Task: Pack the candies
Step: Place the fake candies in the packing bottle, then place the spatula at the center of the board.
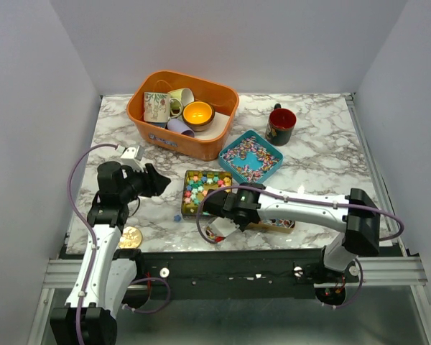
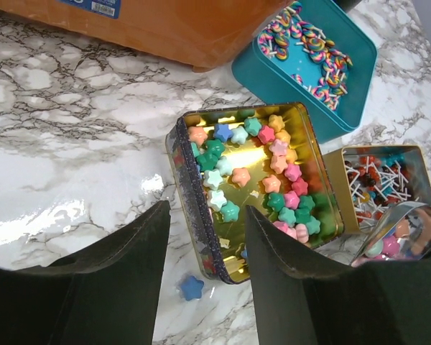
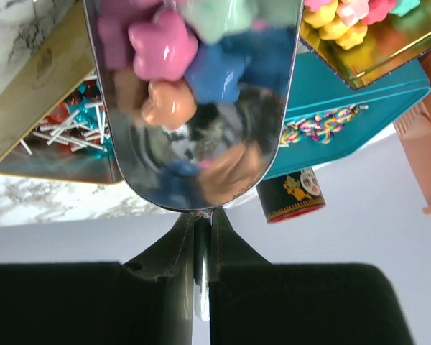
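Pastel star candies fill a square gold tin near the table's middle. My right gripper is shut on the thin handle of a metal scoop. The scoop holds pink, blue and peach star candies and hangs at the tin's near right corner. My left gripper stands open just left of the gold tin, with nothing between its fingers. One blue star lies loose on the marble below it. Swirl candies sit in a teal tin. Small lollipops sit in another gold tin.
An orange basket with cups stands at the back. A dark mug with a red inside is to its right. A gold coin-like disc lies by the near left edge, next to the left arm.
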You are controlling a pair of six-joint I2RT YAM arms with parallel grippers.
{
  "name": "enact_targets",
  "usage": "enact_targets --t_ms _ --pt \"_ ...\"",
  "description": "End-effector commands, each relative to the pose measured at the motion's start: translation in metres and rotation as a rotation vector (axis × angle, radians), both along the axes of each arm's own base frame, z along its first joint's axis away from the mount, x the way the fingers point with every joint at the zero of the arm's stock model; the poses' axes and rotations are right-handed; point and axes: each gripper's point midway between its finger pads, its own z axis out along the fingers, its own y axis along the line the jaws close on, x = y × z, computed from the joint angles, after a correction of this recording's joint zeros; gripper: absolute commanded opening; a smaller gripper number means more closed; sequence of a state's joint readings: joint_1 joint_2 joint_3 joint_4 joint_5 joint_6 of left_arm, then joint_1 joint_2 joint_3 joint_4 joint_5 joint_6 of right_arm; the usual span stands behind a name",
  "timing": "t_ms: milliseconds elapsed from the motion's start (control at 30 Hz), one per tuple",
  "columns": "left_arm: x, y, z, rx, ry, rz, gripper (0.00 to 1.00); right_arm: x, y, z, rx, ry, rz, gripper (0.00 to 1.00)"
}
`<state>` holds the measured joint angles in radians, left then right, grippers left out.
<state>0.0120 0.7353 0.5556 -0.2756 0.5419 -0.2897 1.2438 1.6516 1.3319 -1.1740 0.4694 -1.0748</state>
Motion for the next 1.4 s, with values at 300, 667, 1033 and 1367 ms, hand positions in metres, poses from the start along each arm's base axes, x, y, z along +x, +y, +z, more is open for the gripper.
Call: enact_targets --t_ms 300,667,1033,1367 --pt "-0.008 0.001 0.009 -0.014 -0.083 0.020 0.57 -0.011 -0.005 0.028 -0.159 -0.144 -0.028 0.01" --pt "-0.006 0.000 0.013 -0.021 -0.068 0.010 0.57 -0.023 -0.026 0.032 -0.097 -0.114 -0.123 0.01" --pt "0.011 -0.003 0.012 0.005 -0.016 -0.033 0.57 0.040 -0.091 0.037 0.460 0.079 -0.818 0.01" --pt "0.024 0.001 0.006 0.097 0.028 -0.087 0.58 0.077 -0.187 0.007 0.951 -0.042 -1.473 0.01"
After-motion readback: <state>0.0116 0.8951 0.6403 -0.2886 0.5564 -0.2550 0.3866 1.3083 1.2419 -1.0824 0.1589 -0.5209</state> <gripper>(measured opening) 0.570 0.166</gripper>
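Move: My right hand holds the scoop with star candies still in its blade, the blade at the packing bottle, whose middle is about 7 cm back, 5 cm left and 9 cm below that hand. The star tin sits some 4 cm ahead and 8 cm left, the stick-candy tray about 10 cm right and 1 cm back, the blue tray about 15 cm ahead and 5 cm right. From my left hand the bottle is roughly 12 cm back and 15 cm right. Keeping my grip on the scoop, I tip the star candies into the bottle with my right hand while easing up about 2 cm and slightly back. Then I swing the scoop quickly away, some 18 cm right and 8 cm forward, rolling it clockwise by about 75 degrees. My open left hand backs 1 cm, then goes nearly 3 cm forward. ##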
